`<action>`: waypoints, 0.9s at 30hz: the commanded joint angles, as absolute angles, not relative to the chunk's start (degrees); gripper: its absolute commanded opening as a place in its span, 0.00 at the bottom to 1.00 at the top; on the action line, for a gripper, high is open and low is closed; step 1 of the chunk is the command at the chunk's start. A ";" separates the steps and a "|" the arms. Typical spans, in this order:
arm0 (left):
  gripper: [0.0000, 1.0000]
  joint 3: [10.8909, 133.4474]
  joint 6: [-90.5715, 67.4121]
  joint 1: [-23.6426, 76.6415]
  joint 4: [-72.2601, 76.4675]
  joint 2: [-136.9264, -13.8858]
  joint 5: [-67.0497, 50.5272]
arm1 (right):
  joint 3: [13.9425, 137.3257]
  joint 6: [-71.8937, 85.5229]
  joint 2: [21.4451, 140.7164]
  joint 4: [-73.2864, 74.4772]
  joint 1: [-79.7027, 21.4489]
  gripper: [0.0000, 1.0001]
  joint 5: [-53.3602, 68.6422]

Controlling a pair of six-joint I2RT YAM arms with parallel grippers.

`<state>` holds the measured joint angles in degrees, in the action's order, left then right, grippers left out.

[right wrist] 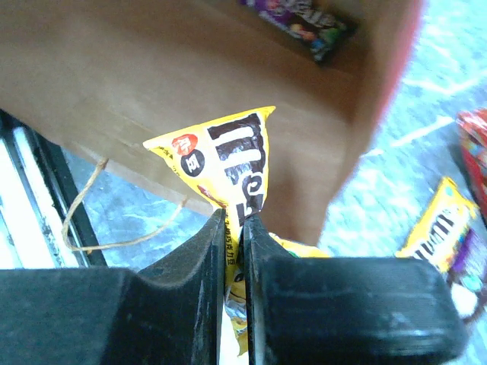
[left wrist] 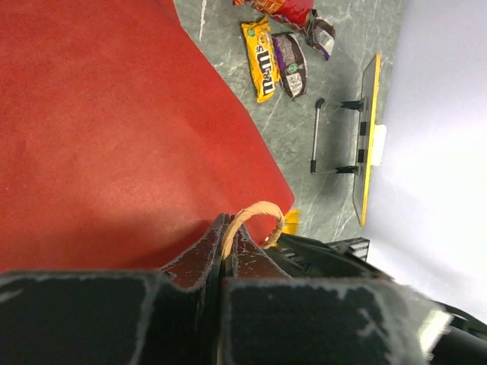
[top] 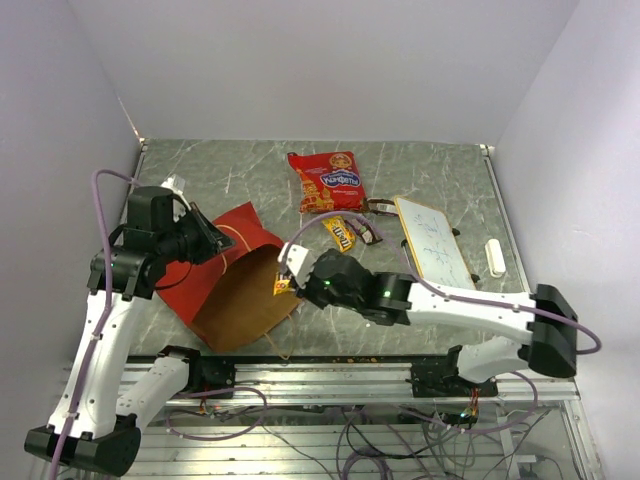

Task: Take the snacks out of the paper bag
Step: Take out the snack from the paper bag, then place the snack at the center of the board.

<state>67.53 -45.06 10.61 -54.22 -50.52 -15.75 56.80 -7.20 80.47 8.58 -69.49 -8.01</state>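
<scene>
The paper bag (top: pixel 235 290), red outside and brown inside, lies open on the table at centre left. My left gripper (left wrist: pixel 226 228) is shut on its string handle (left wrist: pixel 259 211) at the bag's red side (left wrist: pixel 114 129). My right gripper (right wrist: pixel 234 224) is shut on a small yellow packet (right wrist: pixel 228 163) at the bag's mouth (top: pixel 283 285). A dark wrapper (right wrist: pixel 304 19) lies deep inside the bag. The large red packet (top: pixel 326 181) lies at the table's back. Another yellow packet (top: pixel 340 234) and a dark wrapper (top: pixel 366 232) lie beside it.
A white wood-framed board (top: pixel 432 240) lies at right with a small white block (top: pixel 494 257) beyond it. A loose string handle (right wrist: pixel 99 220) trails from the bag's near edge. The metal rail (top: pixel 330 375) runs along the table's front.
</scene>
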 commanded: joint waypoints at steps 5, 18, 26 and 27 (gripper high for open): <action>0.07 64.91 -45.62 10.72 -50.21 -50.45 -18.18 | 53.90 5.14 71.06 18.05 -69.68 0.00 -22.25; 0.07 70.08 -42.95 10.72 -53.90 -54.17 -16.95 | 49.09 7.83 67.69 6.95 -67.04 0.00 -36.58; 0.07 69.54 -46.15 10.72 -51.65 -54.32 -18.29 | 56.35 10.31 80.28 1.24 -48.46 0.00 -21.06; 0.07 69.38 -46.33 10.72 -51.74 -54.38 -18.61 | 57.92 9.68 82.69 1.16 -47.87 0.00 -20.97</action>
<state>68.99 -45.04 10.61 -53.34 -54.87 -16.93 52.62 8.86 75.81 5.43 -51.70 -26.61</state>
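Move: The right hand, already pinching a yellow M&M's pack at the paper bag's mouth, has the M&M's pack lying on the table about 18 cm ahead, 10 cm to its right and 14 cm below. A dark snack pack lies some 6 cm right of that one and 1 cm farther out; the red candy bag's middle is roughly 15 cm beyond it and 2 cm to its left. From the left hand, the lying M&M's pack is about 14 cm ahead, 21 cm right and 26 cm below. Keeping its pinch on the yellow pack, the right hand carries it away from the bag's mouth: first about 9 cm to the right with a small rise and dip, then sweeping about 10 cm forward towards the laid-out snacks, still well above the table, while turning some 40 degrees clockwise. The left fingers stay shut on the bag's handle, easing forward slightly. ##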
